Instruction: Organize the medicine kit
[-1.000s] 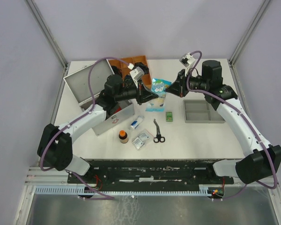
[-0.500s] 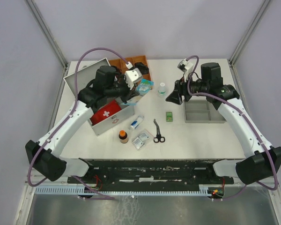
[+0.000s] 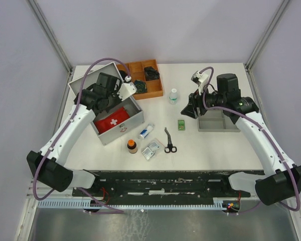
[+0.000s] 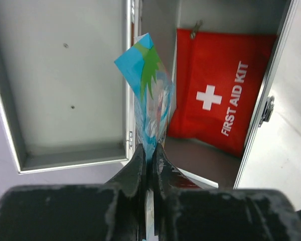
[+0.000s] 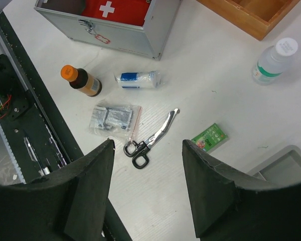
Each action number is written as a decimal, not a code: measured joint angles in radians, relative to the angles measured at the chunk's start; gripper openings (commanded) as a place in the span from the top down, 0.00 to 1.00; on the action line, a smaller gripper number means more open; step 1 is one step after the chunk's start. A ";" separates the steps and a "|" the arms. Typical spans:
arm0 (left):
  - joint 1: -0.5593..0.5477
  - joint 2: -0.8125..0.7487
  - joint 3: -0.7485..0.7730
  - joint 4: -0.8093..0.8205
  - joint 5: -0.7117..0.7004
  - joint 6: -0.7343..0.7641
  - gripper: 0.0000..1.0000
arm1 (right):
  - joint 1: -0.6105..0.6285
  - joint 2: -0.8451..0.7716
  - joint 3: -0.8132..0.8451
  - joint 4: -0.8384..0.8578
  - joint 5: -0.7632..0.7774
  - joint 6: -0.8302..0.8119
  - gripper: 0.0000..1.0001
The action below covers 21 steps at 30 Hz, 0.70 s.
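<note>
The medicine kit (image 3: 121,130) is a silver case lying open at the left, its lid (image 4: 65,90) swung back. A red first-aid pouch (image 4: 220,100) lies inside it. My left gripper (image 4: 149,150) is shut on a blue and green plastic packet (image 4: 150,95) that hangs over the rear edge of the open kit. In the top view the left gripper (image 3: 112,98) is above the kit's back corner. My right gripper (image 5: 148,143) is open and holds nothing, behind and to the right of the scissors (image 5: 153,138). From above, the right gripper (image 3: 189,108) is right of the table's centre.
In front of the kit lie a brown bottle with an orange cap (image 3: 132,146), a bandage roll (image 3: 146,131), a clear bag of sachets (image 3: 150,149), the scissors (image 3: 169,140) and a green packet (image 3: 181,124). A small white-capped bottle (image 3: 173,96) stands mid-table. Wooden tray (image 3: 151,93) behind, grey tray (image 3: 218,129) at right.
Both grippers met at the packet mid-table a second ago. The right gripper opened and drew back right. The left arm carried the packet left, to above the open kit.
</note>
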 measured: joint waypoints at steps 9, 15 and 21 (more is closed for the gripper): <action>-0.002 0.079 -0.203 0.082 -0.135 0.006 0.95 | -0.006 -0.024 -0.024 -0.002 0.006 -0.018 0.34; -0.003 0.130 -0.299 0.202 -0.164 0.004 0.93 | -0.022 -0.034 -0.034 0.002 0.003 -0.019 0.34; -0.007 0.161 -0.346 0.328 -0.159 -0.025 0.87 | -0.035 -0.034 -0.041 0.002 0.002 -0.018 0.34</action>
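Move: The red first aid kit in the open metal box, over which the left gripper holds the blue-and-clear packet, lies about 21 cm below that gripper, 5 cm to its right and 3 cm back. The open lid is some 13 cm ahead, 3 cm left and 15 cm below; the brown bottle is on the table about 15 cm back and 15 cm right. From the empty right gripper, the first aid kit is roughly 32 cm left, 3 cm ahead and 22 cm down. Lower the left gripper about 13 cm into the open metal box, towards the red first aid kit, keeping the packet pinched in the shut fingers. Go quickly through the middle and ease off near the bottom, tilting the wrist 10 to 15 degrees so its left side rises and the fingers point more steeply down. ##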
